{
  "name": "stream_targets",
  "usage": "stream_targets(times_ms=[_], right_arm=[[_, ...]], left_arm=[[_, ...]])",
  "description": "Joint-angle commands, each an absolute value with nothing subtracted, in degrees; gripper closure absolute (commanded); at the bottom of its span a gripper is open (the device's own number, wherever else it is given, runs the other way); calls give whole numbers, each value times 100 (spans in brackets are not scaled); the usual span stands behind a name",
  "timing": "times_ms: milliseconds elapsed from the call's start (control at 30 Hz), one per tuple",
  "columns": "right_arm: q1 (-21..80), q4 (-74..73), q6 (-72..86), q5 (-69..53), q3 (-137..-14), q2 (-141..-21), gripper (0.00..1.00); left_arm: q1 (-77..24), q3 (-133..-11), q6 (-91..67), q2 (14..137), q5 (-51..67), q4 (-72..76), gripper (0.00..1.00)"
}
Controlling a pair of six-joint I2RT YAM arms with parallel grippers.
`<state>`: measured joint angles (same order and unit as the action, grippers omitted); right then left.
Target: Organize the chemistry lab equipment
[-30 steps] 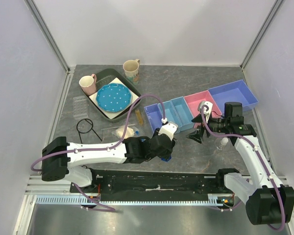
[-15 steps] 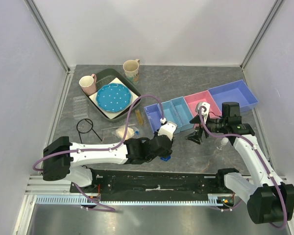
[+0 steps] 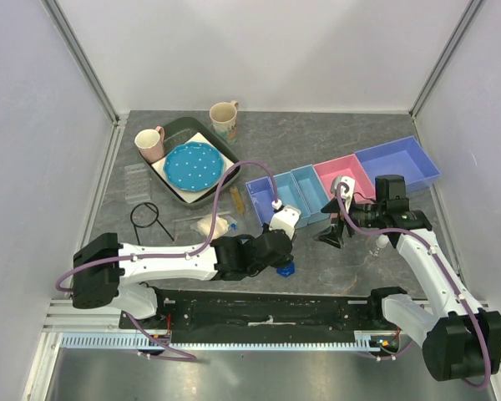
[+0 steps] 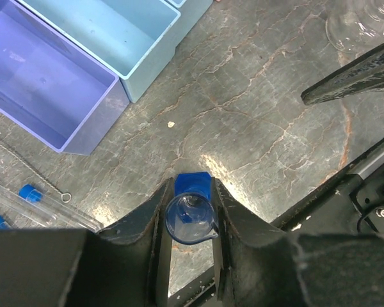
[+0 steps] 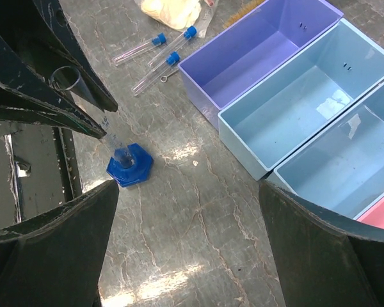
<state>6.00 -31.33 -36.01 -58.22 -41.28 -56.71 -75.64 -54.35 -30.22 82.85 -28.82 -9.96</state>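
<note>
The thin cylinder (image 4: 191,219) stands upright on its blue hexagonal base (image 5: 129,169), near the table's front edge. My left gripper (image 4: 192,189) is shut on its upper part, a finger pressing each side of the rim; the top view has this gripper (image 3: 281,261) just over the base (image 3: 285,269). My right gripper (image 5: 187,192) hangs open over bare table to the right of it, holding nothing. A small clear flask (image 3: 383,241) stands beside the right arm. Blue-capped tubes (image 5: 157,54), a whitish bag (image 3: 213,225), an amber brush (image 3: 235,200) and a black wire frame (image 3: 146,219) lie to the left.
A row of bins runs diagonally behind the grippers: purple (image 3: 263,199), two light blue (image 3: 299,189), pink (image 3: 344,174) and a large blue one (image 3: 398,163). At the back left a dark tray (image 3: 177,127) holds the dotted plate (image 3: 192,165), with two mugs (image 3: 150,144) nearby.
My left gripper's jaws have narrowed onto the cylinder and the arm stayed at about the same height. The right gripper drifted a little to the left, still open.
</note>
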Motion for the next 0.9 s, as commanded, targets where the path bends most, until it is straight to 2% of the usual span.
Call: stream_targets(times_ms=[0, 167, 400, 633, 767, 867], right_arm=[[668, -3208, -3910, -6099, -4148, -5686, 2], [773, -3857, -4482, -6696, -4263, -5792, 2], [966, -4140, -4667, -7251, -4333, -5985, 2], [1239, -3921, -4466, -7374, -4298, -6161, 2], [1318, -3350, -3798, -7269, -4184, -6135, 2], [1397, -3024, -3350, -7225, -4140, -6152, 5]], left_arm=[[-7559, -5572, -3313, 7963, -2717, -703, 83], [-7226, -5669, -3743, 7674, -2119, -686, 83], [-6513, -5055, -4341, 7234, -898, 402, 84], [-6346, -5106, -4535, 7391, -405, 817, 84], [-6346, -5106, -4658, 7505, -273, 1010, 84], [-6354, -5133, -4676, 7619, -307, 1063, 84]])
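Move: The graduated cylinder stands with its blue foot on the table, already in the left fingers; its middle is about 11 cm left of the open right hand, 5 cm back and 7 cm lower. The right gripper lies some 11 cm right of the left hand and 4 cm farther out, about level. From the left hand the purple bin is 19 cm ahead, 6 cm left; from the right hand the light blue bin is 17 cm ahead, 5 cm left, both lower. The graduated cylinder, still pinched near its top by the left hand, is lifted about 8 cm while that wrist rolls some 30 degrees, swinging the foot rightward under the right hand; the left hand also ends slightly to the right. The right hand, fingers staying wide open, comes back about 5 cm and left 4 cm towards the cylinder, turning a little counter-clockwise. ##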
